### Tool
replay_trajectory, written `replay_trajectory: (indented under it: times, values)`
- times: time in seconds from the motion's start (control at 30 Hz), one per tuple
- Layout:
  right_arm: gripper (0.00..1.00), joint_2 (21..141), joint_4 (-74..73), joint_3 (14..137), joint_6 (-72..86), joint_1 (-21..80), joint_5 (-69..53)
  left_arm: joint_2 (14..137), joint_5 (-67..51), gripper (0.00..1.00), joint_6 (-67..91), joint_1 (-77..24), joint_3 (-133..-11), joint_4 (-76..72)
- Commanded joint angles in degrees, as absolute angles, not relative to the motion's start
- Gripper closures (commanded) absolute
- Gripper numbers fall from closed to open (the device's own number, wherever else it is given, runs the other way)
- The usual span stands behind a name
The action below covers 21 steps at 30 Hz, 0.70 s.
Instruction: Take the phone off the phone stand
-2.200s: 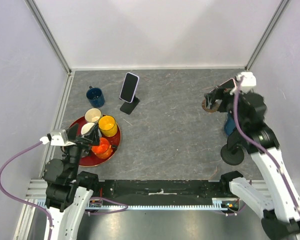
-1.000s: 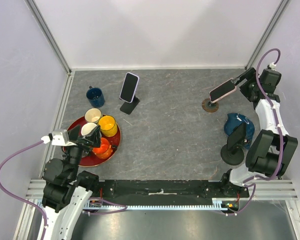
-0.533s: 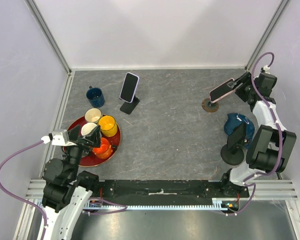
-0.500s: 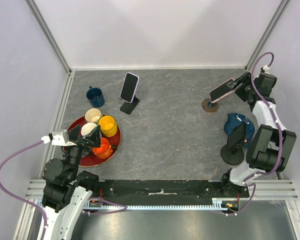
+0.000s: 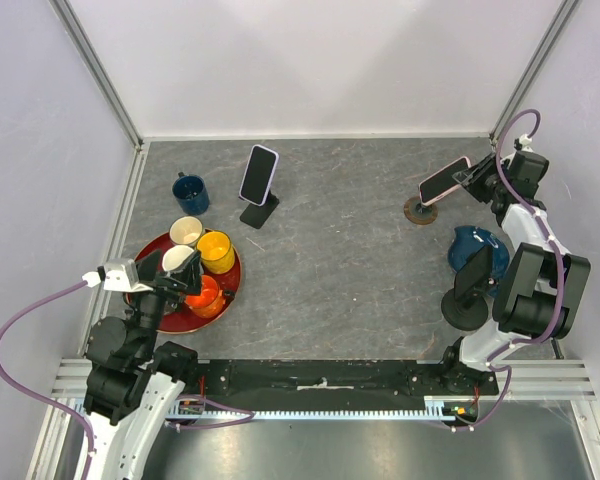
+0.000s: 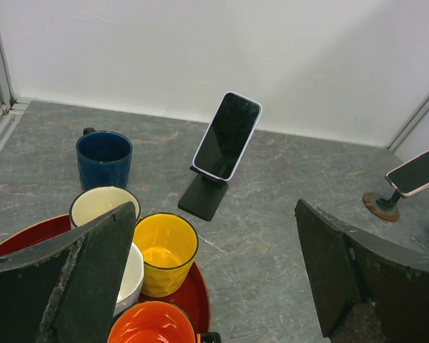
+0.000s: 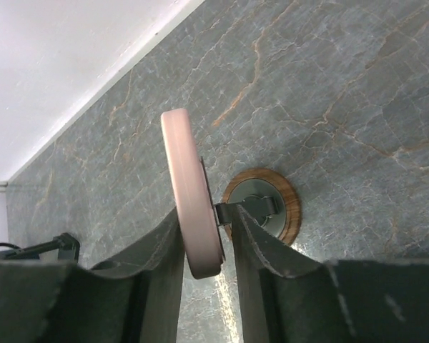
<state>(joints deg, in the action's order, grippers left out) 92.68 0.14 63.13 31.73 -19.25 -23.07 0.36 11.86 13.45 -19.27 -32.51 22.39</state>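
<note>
A pink phone [image 5: 445, 180] rests tilted on a small phone stand with a round wooden base [image 5: 418, 211] at the back right. In the right wrist view the phone [image 7: 191, 200] shows edge-on above that base [image 7: 272, 207]. My right gripper [image 7: 206, 221] straddles its lower end, one finger pressed on its face and the other against the clip at its back. From above, the right gripper [image 5: 477, 175] reaches in from the right. My left gripper [image 6: 218, 264] hangs open over the cups at the near left, holding nothing.
A second phone [image 5: 259, 174] leans on a black stand at the back middle. A dark blue mug [image 5: 190, 192] stands beside a red tray [image 5: 236, 275] of cups. A blue object [image 5: 472, 243] and a black stand [image 5: 467, 290] sit near the right arm. Walls close three sides.
The right arm swung to the back right corner. Its jaws came in around the pink phone's lower end and closed. The left arm stayed still.
</note>
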Motion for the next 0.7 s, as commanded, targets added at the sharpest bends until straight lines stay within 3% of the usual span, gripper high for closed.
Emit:
replay_trajectory:
  times: [0.0,0.27,0.67]
  values:
    - [0.67,91.50,5.36,62.32,30.50,-19.25,-26.01,-5.10,11.25,0.00,11.51,-19.42,-33.75,21.18]
    - [0.99,88.51,7.99,61.08,29.44,-19.25,-27.86,-5.01,10.90,0.00,11.51,-19.42,-33.57,21.01]
    - [1.00,81.05,15.55,58.19,29.27,-19.25,-29.62,-4.75,10.11,0.01,11.43,-19.42,-33.40,20.92]
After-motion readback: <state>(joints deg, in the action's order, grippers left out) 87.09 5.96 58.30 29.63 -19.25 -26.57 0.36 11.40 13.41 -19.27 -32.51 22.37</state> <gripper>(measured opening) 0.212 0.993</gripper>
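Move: The pink-edged phone is already between the open fingers of the right hand, which are at its right end; the phone's middle lies about 4 cm to the left, level in reach and height. The round base of its stand is some 6 cm left, 4 cm back and 14 cm below. A blue item lies roughly 16 cm back, 10 cm right and 13 cm below. From the left hand the phone is about 26 cm ahead, 60 cm right and 14 cm lower. The right hand's fingers close on the phone's right end and pinch it, one finger on the screen side and one behind. Keeping that grip, the hand rises about 2.5 cm off the stand, slowly at first, easing back and left by around 1 cm each while the wrist tips up some 5 to 10 degrees. ##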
